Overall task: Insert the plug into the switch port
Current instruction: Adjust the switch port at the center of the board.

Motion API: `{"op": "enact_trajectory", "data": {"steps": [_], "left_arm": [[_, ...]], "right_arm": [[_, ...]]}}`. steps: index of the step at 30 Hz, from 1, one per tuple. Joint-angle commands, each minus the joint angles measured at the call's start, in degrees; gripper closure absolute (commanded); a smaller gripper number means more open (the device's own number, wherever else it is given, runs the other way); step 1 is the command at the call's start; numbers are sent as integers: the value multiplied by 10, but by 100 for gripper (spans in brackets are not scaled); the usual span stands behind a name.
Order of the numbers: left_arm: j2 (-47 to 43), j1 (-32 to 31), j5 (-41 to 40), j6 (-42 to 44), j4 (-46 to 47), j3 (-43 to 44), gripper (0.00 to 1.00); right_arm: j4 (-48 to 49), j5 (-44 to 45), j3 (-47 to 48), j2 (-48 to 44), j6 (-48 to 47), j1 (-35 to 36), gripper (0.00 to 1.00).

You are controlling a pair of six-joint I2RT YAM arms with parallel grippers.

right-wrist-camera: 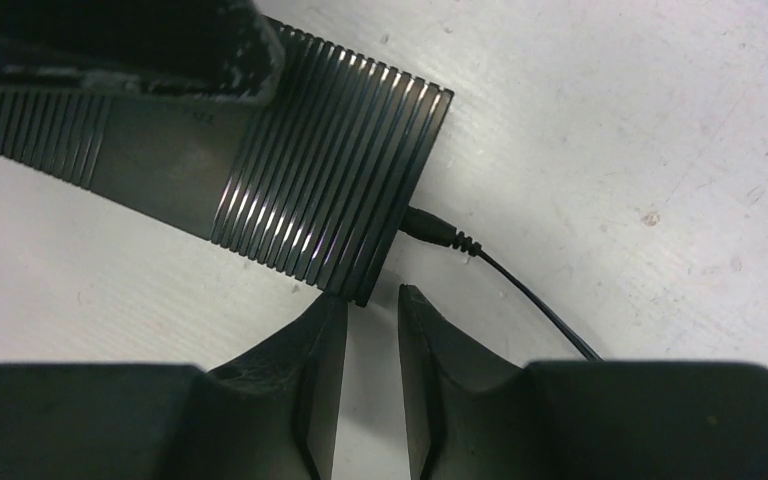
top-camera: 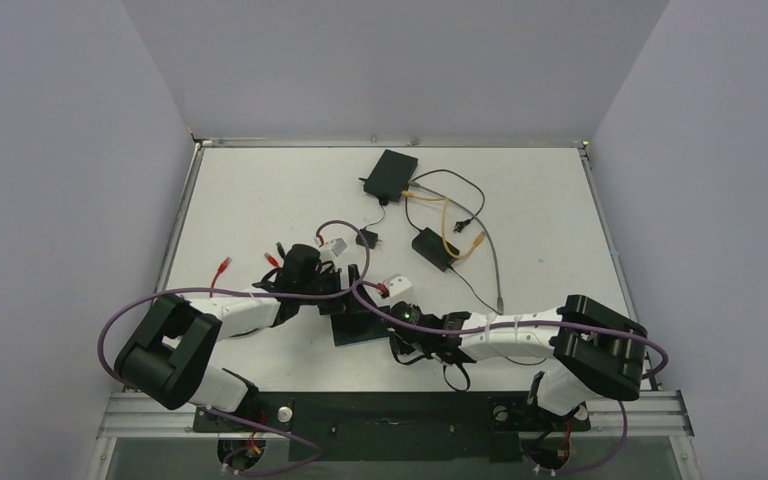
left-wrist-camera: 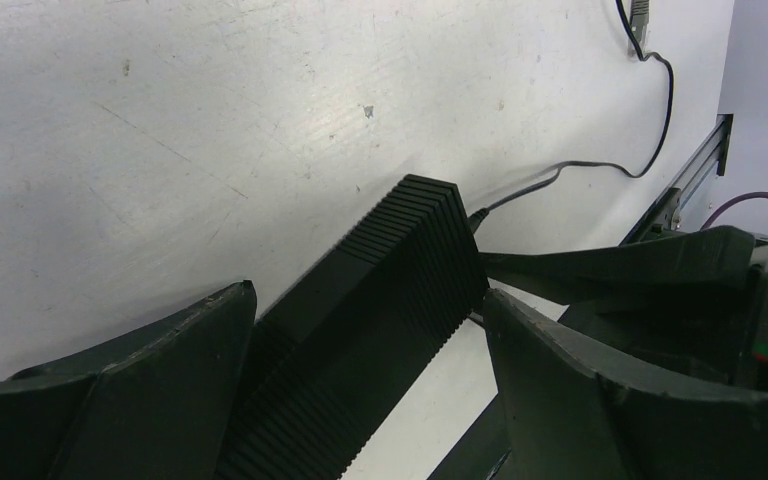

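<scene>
The switch (top-camera: 355, 328) is a black ribbed box lying near the table's front middle. My left gripper (top-camera: 352, 292) straddles it with wide jaws, and both fingers press its sides (left-wrist-camera: 380, 290). One left fingertip (right-wrist-camera: 160, 50) also shows on the switch (right-wrist-camera: 310, 170) in the right wrist view. The plug (right-wrist-camera: 432, 228), a small black barrel on a thin black cable (right-wrist-camera: 540, 310), sits in the port at the switch's end. My right gripper (right-wrist-camera: 372, 300) hovers just short of that end corner, its jaws a narrow gap apart with nothing between them.
Farther back lie a second black box (top-camera: 390, 175), a black power adapter (top-camera: 430, 248), a yellow cable (top-camera: 450, 225) and a grey cable (top-camera: 495, 270). A red connector (top-camera: 223, 265) lies near the arms.
</scene>
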Motion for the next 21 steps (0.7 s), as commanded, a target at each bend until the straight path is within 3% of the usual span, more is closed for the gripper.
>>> {"op": "enact_trajectory", "data": {"steps": [1, 21], "left_arm": [[-10, -2, -1, 7, -3, -4, 17], [-67, 18, -43, -8, -43, -28, 17]], "right_arm": [[39, 3, 26, 21, -12, -17, 78], [64, -8, 109, 93, -36, -77, 77]]}}
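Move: The switch lies between my hands. Its middle is about 4 cm back from my left hand point, neither left nor right of it, and some 3 cm lower. From my right hand it is 3 cm ahead and 6 cm to the left, about level. The cable plug in its right end sits some 3 cm ahead of my right hand and 1 cm to its right. The small adapter is about 24 cm ahead and 6 cm left of that hand. With my right fingertips kept nearly shut at the switch's near right corner, I push that end forward about 5.5 cm, drifting 2 cm left as it swings. My left hand, open with a finger on either side of the switch, waits, then eases about 1.5 cm left, its far-side finger staying against the switch's far side. ##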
